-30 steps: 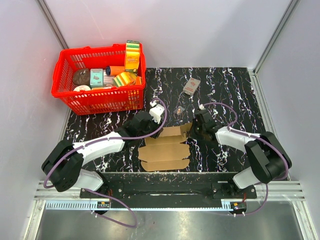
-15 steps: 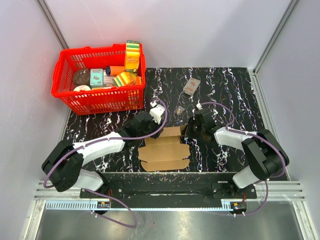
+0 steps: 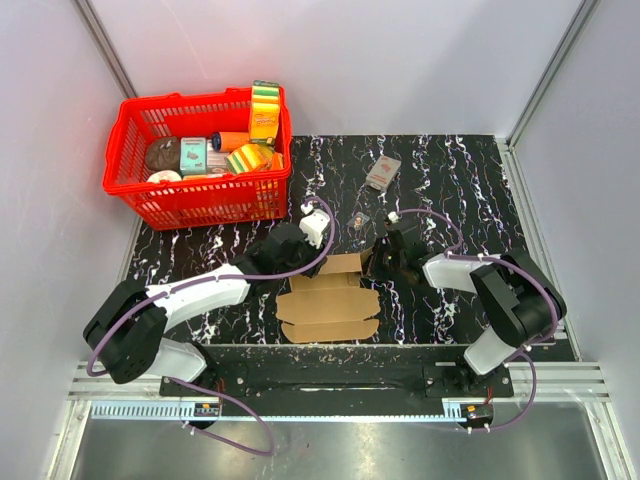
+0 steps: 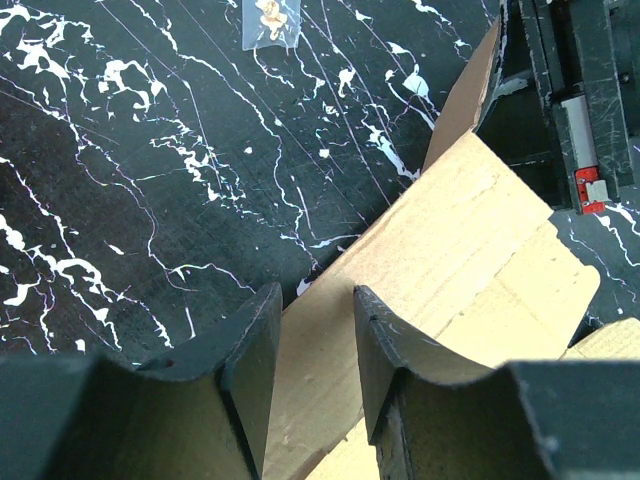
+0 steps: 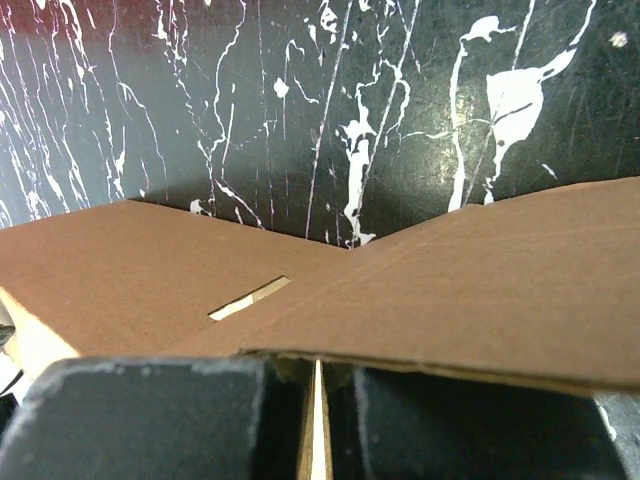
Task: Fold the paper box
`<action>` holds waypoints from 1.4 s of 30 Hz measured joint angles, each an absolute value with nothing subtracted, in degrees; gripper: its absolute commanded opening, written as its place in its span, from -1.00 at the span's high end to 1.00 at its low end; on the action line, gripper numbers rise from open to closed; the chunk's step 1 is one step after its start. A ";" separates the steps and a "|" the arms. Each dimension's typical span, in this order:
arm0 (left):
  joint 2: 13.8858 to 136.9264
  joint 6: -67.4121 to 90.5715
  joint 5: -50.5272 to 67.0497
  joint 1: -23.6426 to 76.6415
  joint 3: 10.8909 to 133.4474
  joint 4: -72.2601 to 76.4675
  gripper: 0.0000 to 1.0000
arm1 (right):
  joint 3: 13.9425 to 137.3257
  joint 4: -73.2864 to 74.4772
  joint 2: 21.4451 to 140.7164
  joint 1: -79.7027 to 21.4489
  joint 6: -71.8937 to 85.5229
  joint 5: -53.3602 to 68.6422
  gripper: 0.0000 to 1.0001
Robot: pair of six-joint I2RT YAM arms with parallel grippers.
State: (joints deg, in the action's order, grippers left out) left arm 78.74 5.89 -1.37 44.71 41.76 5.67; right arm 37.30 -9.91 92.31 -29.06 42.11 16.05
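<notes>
The paper box (image 3: 330, 305) is a flat brown die-cut cardboard sheet lying in the middle of the black marbled table, between the two arms. My left gripper (image 3: 312, 262) sits low over its far-left edge. In the left wrist view, that gripper (image 4: 315, 300) is open, its jaws apart over the cardboard (image 4: 470, 230). My right gripper (image 3: 378, 262) is at the sheet's far-right corner, where a flap stands raised. In the right wrist view, this gripper (image 5: 316, 375) is shut with no cardboard between its fingers, and the brown flap (image 5: 480, 290) lies across its fingers.
A red basket (image 3: 195, 205) full of groceries stands at the back left. A small grey-and-red packet (image 3: 383, 172) lies at the back centre. A tiny clear bag (image 3: 358, 220) lies just behind the cardboard, also seen from the left wrist (image 4: 270, 15). Grey walls enclose the table.
My right gripper has moved left with the right flap, which now stands steeper and covers less of the table. The left arm has not moved.
</notes>
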 measured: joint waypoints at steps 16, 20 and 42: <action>78.74 5.87 -1.58 44.86 41.76 5.63 0.21 | 39.68 7.79 76.69 -29.06 36.47 6.70 0.47; 78.74 5.87 -1.69 44.91 41.76 5.63 0.21 | 40.77 13.89 70.52 -29.04 34.59 1.91 0.37; 78.74 5.89 -1.76 44.97 41.76 5.58 0.21 | 50.74 19.77 70.48 -26.50 10.70 -9.06 -0.04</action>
State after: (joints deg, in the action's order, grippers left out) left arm 78.74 5.89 -1.76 44.97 41.76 5.58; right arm 50.74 19.77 70.48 -26.50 10.70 -9.06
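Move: The box's right side flap stands right at the right hand's nearly shut fingertips, about 1 cm farther out and 1 cm to the left. From that hand, the box's far panel lies some 6 cm left and level with it, the open lower panels about 8 cm left and 11 cm back, and the small plastic bag about 11 cm ahead and 2 cm left. The flap lies about 11 cm right of the left hand, 2 cm ahead and slightly below. Right and up, away from the side flap: the right hand takes its fingers off the bent cardboard and rises about 12 cm while moving some 10 cm right, with a late push about 4 cm forward. Its fingers open from nearly shut to about half, and the wrist turns roughly 40 degrees so they point more forward than left, still downward. ##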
